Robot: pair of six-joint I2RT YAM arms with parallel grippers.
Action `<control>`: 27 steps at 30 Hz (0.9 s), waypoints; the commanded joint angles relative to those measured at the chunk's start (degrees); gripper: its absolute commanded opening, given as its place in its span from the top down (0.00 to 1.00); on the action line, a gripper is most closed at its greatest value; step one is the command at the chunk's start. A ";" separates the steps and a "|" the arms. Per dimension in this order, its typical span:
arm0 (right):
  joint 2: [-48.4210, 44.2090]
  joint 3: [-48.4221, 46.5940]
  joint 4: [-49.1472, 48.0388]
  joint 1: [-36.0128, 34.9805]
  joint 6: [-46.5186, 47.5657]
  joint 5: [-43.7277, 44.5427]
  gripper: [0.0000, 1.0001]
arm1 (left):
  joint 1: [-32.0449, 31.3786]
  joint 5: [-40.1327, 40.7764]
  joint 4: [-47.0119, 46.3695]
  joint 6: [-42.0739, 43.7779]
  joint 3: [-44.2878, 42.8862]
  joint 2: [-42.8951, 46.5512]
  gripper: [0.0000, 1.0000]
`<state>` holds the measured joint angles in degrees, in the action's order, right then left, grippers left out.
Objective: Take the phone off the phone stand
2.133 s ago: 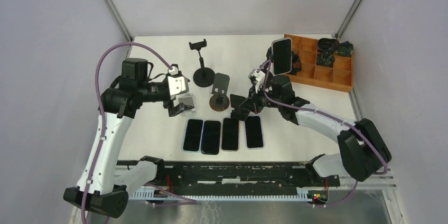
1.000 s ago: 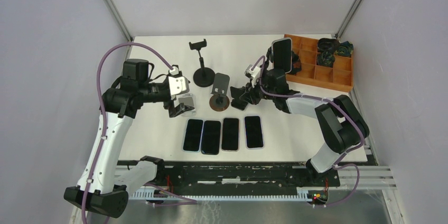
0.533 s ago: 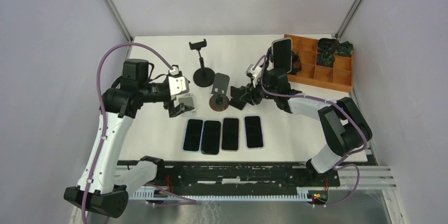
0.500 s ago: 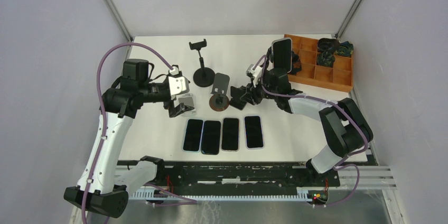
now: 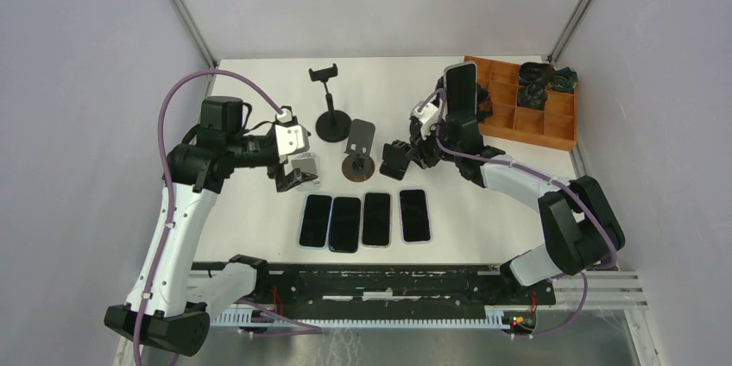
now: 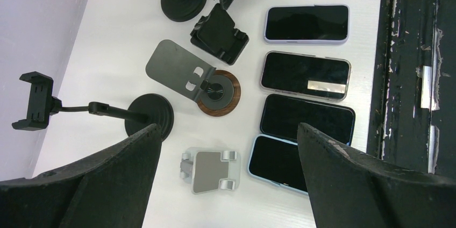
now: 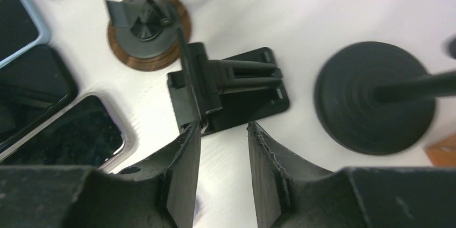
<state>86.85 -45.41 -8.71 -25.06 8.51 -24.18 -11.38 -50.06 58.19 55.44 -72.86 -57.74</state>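
Observation:
A dark phone (image 5: 460,92) stands upright in the clamp of a tall black phone stand at the back right; the stand's round base (image 7: 375,98) lies to the right of my right fingers. My right gripper (image 5: 408,152) (image 7: 223,131) hovers low over the table, partly open with nothing between its fingers, its tips just short of a small black folding stand (image 7: 228,96). My left gripper (image 5: 293,174) (image 6: 226,128) hangs wide open and empty above a silver stand (image 6: 212,170).
Several phones (image 5: 376,218) lie face up in a row near the front edge. A wood-based metal stand (image 5: 358,159) and an empty gooseneck clamp stand (image 5: 328,116) sit mid-table. An orange compartment tray (image 5: 552,129) stands at the back right, close behind the phone.
My right gripper's jaws have opened wider and it now sits just back from the black folding stand; its elbow has swung outward. The left arm has not moved.

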 commanded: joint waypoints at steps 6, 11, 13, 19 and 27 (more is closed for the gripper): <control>-8.13 3.01 -0.93 -1.05 -7.13 11.12 0.57 | -0.05 -1.78 -0.65 -1.84 -1.68 0.24 0.00; -12.53 3.56 0.64 -1.62 -10.56 15.65 0.48 | -0.05 -1.90 -0.65 -2.33 -2.09 0.08 0.00; -16.00 3.92 -0.13 -1.06 -12.27 15.61 0.37 | -0.09 -1.55 -0.62 -2.64 -2.35 0.12 0.00; -23.33 -2.95 3.68 3.74 -16.35 4.68 0.23 | -0.05 -1.47 -0.63 -3.06 -2.65 0.39 0.00; -25.76 -15.05 11.58 14.77 -17.53 -2.38 0.17 | -0.06 -2.73 -0.33 -3.07 -2.82 0.35 0.00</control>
<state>62.33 -55.24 -0.38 -16.01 -6.72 -22.11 -11.38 -50.13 58.19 55.16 -73.47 -57.74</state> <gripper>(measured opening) 0.820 0.996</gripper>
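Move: The phone on the tall stand is the right hand's next goal, about 10 cm ahead, 9 cm to its right and 12 cm above. The tall stand's base is some 12 cm ahead, 3 cm right and 5 cm below; the emptied small black stand sits about 6 cm to the left, level fore and aft, 4 cm below. From the left hand the phone is roughly 25 cm ahead, 36 cm right and 9 cm lower. The right hand leaves the small stand, rising about 21 cm and opening wide, bound for the last stood-up phone. ##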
